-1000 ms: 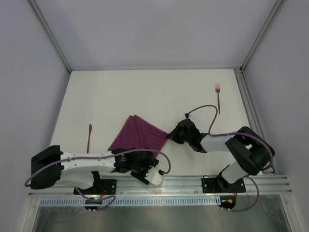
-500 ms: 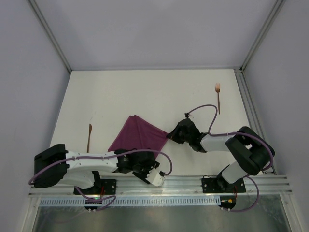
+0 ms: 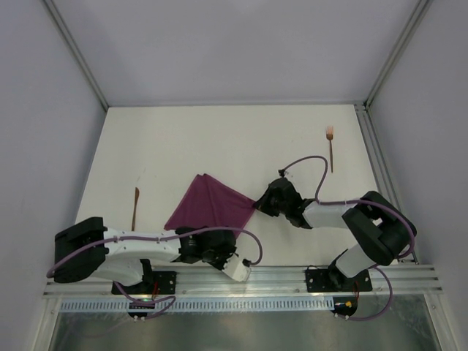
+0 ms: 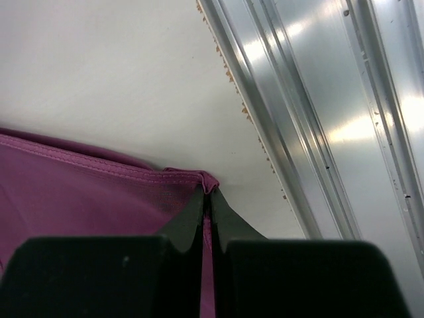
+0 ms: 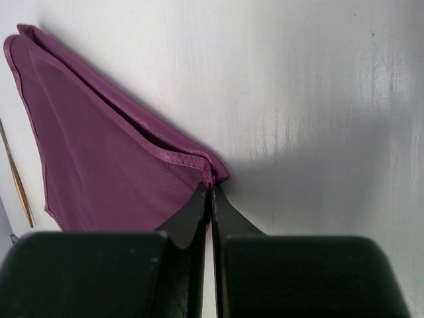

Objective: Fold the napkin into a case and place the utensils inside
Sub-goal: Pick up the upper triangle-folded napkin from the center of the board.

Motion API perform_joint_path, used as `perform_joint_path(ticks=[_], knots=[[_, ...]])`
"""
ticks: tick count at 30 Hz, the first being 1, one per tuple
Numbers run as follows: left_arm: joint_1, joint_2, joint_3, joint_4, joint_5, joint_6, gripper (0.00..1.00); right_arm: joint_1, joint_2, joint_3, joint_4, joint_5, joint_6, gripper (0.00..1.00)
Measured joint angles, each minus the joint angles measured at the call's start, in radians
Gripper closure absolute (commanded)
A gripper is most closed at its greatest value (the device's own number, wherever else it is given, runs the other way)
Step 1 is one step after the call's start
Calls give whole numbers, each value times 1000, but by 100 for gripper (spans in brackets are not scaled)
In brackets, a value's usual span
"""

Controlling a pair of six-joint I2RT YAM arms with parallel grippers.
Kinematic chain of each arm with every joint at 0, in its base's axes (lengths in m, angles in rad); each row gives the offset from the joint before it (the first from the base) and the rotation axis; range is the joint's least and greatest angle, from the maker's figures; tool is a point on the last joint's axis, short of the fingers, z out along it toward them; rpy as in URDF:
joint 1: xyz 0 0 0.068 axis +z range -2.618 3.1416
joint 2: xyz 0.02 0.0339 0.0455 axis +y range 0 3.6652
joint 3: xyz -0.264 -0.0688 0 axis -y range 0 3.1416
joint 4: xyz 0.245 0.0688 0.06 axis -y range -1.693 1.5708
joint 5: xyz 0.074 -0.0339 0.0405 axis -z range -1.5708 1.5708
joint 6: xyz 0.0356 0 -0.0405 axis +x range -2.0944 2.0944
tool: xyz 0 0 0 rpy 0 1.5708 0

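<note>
The maroon napkin [image 3: 208, 205] lies folded as a flat four-cornered shape in the middle of the table. My left gripper [image 4: 209, 192] is shut on the napkin's [image 4: 79, 199] near corner, with cloth pinched between its tips. On the right, the right gripper [image 5: 211, 185] is shut on the right corner of the napkin [image 5: 99, 152]; from above that gripper [image 3: 256, 207] sits at the cloth's right tip. The utensils lie apart: a copper fork [image 3: 330, 150] at the far right and a thin copper piece [image 3: 136, 207] left of the cloth, also visible as a copper sliver [image 5: 16, 185].
An aluminium rail [image 3: 292, 281] runs along the near table edge, close to my left gripper, and shows as the metal rail [image 4: 318, 132]. Frame posts rise at the back corners and along the right side [image 3: 376, 157].
My left gripper has gone from open to shut on the napkin's near corner, and its arm shifted slightly to the right. The right gripper kept its hold and place.
</note>
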Motion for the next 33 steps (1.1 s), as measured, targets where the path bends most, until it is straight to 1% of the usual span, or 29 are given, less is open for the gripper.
perform_joint_path(ticks=[2,3,4,7,8,10,12,13,15,17,18,22,25,27,30,33], knots=[[0,-18,-10,-7,-20,-7,100,0,-4,9,-21,-4,-21,94],[1,-29,-12,-14,-24,-10,100,0,-6,14,-34,-6,-33,91],[9,-51,-12,-29,-27,-20,100,0,-11,20,-49,-11,-50,83],[36,-124,-1,-69,-23,-41,100,0,-43,34,-100,-23,-101,72],[50,-144,9,-82,-16,-52,100,-2,-63,39,-122,-31,-121,71],[76,-165,36,-104,-5,-69,100,-9,-111,53,-161,-45,-160,68],[100,-171,60,-117,9,-84,100,-23,-168,61,-187,-65,-197,62],[108,-172,68,-123,14,-88,100,-35,-198,61,-194,-73,-215,58],[118,-172,82,-146,20,-95,100,-63,-262,60,-208,-99,-257,53],[131,-172,100,-177,29,-103,100,-83,-329,49,-206,-119,-304,45],[137,-173,109,-187,32,-106,100,-90,-370,37,-192,-132,-338,45],[180,-172,169,-231,53,-115,100,-90,-564,-63,-76,-202,-515,43],[208,-167,211,-248,67,-127,100,-71,-692,-177,64,-247,-704,38],[226,-156,237,-261,78,-137,100,-29,-755,-261,140,-284,-861,36],[245,-140,262,-275,85,-143,100,56,-787,-325,174,-327,-1103,36],[256,-120,277,-285,88,-154,100,129,-767,-334,177,-353,-1285,36]])
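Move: The left hand already pinches the napkin's near corner. The right hand still pinches the right corner, roughly 14 cm ahead of the left hand and 6 cm to its right. From the right hand the near corner is thus 14 cm back and 6 cm left. The far corner lies about 10 cm ahead of the right hand and 15 cm left; the knife lies some 14 cm ahead of the left hand and 29 cm left. Upward about 10 cm and some 5 cm forward goes the left hand, turning slightly counter-clockwise and keeping its pinch on the napkin's near corner. The right fingers open, let go of the right corner and rise steeply, then draw back while the wrist swings the open fingers up until they point nearly level leftward, towards the corner held by the left hand. ##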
